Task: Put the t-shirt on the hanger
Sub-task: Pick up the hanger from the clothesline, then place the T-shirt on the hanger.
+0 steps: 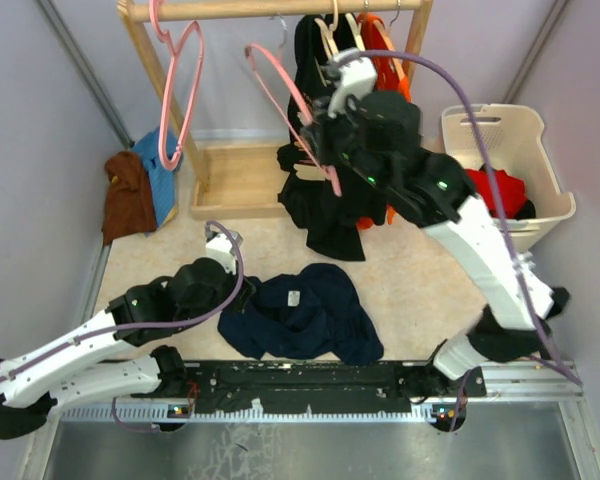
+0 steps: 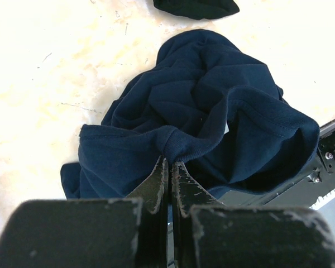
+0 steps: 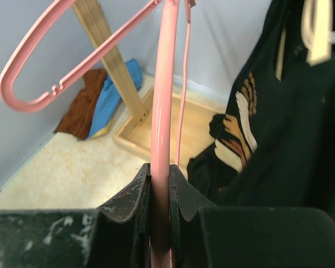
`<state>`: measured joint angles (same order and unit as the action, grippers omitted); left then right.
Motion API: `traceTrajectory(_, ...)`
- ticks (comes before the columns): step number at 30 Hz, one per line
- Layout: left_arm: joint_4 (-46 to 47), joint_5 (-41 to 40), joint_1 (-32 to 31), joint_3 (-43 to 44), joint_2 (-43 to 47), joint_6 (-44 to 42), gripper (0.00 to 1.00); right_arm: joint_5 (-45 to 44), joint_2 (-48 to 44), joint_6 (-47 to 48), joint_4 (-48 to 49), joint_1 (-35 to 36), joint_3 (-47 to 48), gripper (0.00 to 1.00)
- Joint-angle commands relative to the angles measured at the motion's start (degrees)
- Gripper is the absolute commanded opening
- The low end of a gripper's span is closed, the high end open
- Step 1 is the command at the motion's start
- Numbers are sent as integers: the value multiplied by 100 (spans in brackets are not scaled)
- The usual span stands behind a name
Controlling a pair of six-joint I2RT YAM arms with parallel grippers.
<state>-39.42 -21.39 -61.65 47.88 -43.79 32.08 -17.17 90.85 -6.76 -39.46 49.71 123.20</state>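
The navy t-shirt (image 1: 305, 315) lies crumpled on the table just in front of the arm bases, and it fills the left wrist view (image 2: 212, 111). My left gripper (image 1: 242, 290) is at the shirt's left edge, shut on a bunched fold of its hem (image 2: 172, 161). Up at the rack, the pink hanger (image 1: 280, 85) has one straight arm clamped in my right gripper (image 1: 325, 150), which is shut on it (image 3: 159, 167). That arm rises from the jaws (image 3: 164, 84). I cannot tell whether its hook still rests on the rod.
A wooden rack (image 1: 230, 175) stands at the back with an all-pink hanger (image 1: 180, 80), a black printed shirt (image 3: 257, 111) and an orange shirt (image 1: 385, 50). Black clothing (image 1: 320, 215) lies below. A white basket (image 1: 520, 150) is at the right. Brown and blue cloths (image 1: 140, 190) lie at the left.
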Motion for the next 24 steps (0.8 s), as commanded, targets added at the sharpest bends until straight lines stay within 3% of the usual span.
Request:
traceTrajectory(1, 81, -63, 22, 176, -27, -43, 0, 230, -1422, -395, -139, -21, -580, 0)
traceTrajectory(9, 106, -154, 27, 146, -160, -2, 0, 1070, -3031, -993, -1272, -21, -1858, 0)
traceTrajectory(17, 106, -346, 26, 173, -326, 119, 0, 2417, -4722, -1991, -1588, -23, -3620, 0)
traceTrajectory(24, 43, -431, 24, 282, -541, 147, 0, 2939, -5487, -2444, -2168, -21, -3936, 0)
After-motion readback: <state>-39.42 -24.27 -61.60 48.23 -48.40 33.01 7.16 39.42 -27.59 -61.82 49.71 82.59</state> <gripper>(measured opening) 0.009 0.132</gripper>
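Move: From the right hand, which already holds a pink hanger high in the air, the navy t-shirt lies about 15 cm back, 4 cm left and some 45 cm below. The hanging black shirts are about 20 cm ahead, 4 cm right and 15 cm lower; the other pink hanger is about 18 cm ahead, 25 cm left and roughly level. The left hand still grips the t-shirt's edge, with the garment's middle about 1 cm ahead, 13 cm right and 17 cm below. Drawing the gripped pink hanger back from the rail and the black shirts, the right hand sweeps some 23 cm back and 14 cm right, level at first, then sinking about 11 cm net while its fingers tip down and swing left. It keeps its pinch. The left hand holds on to the t-shirt's edge and eases down a little. ##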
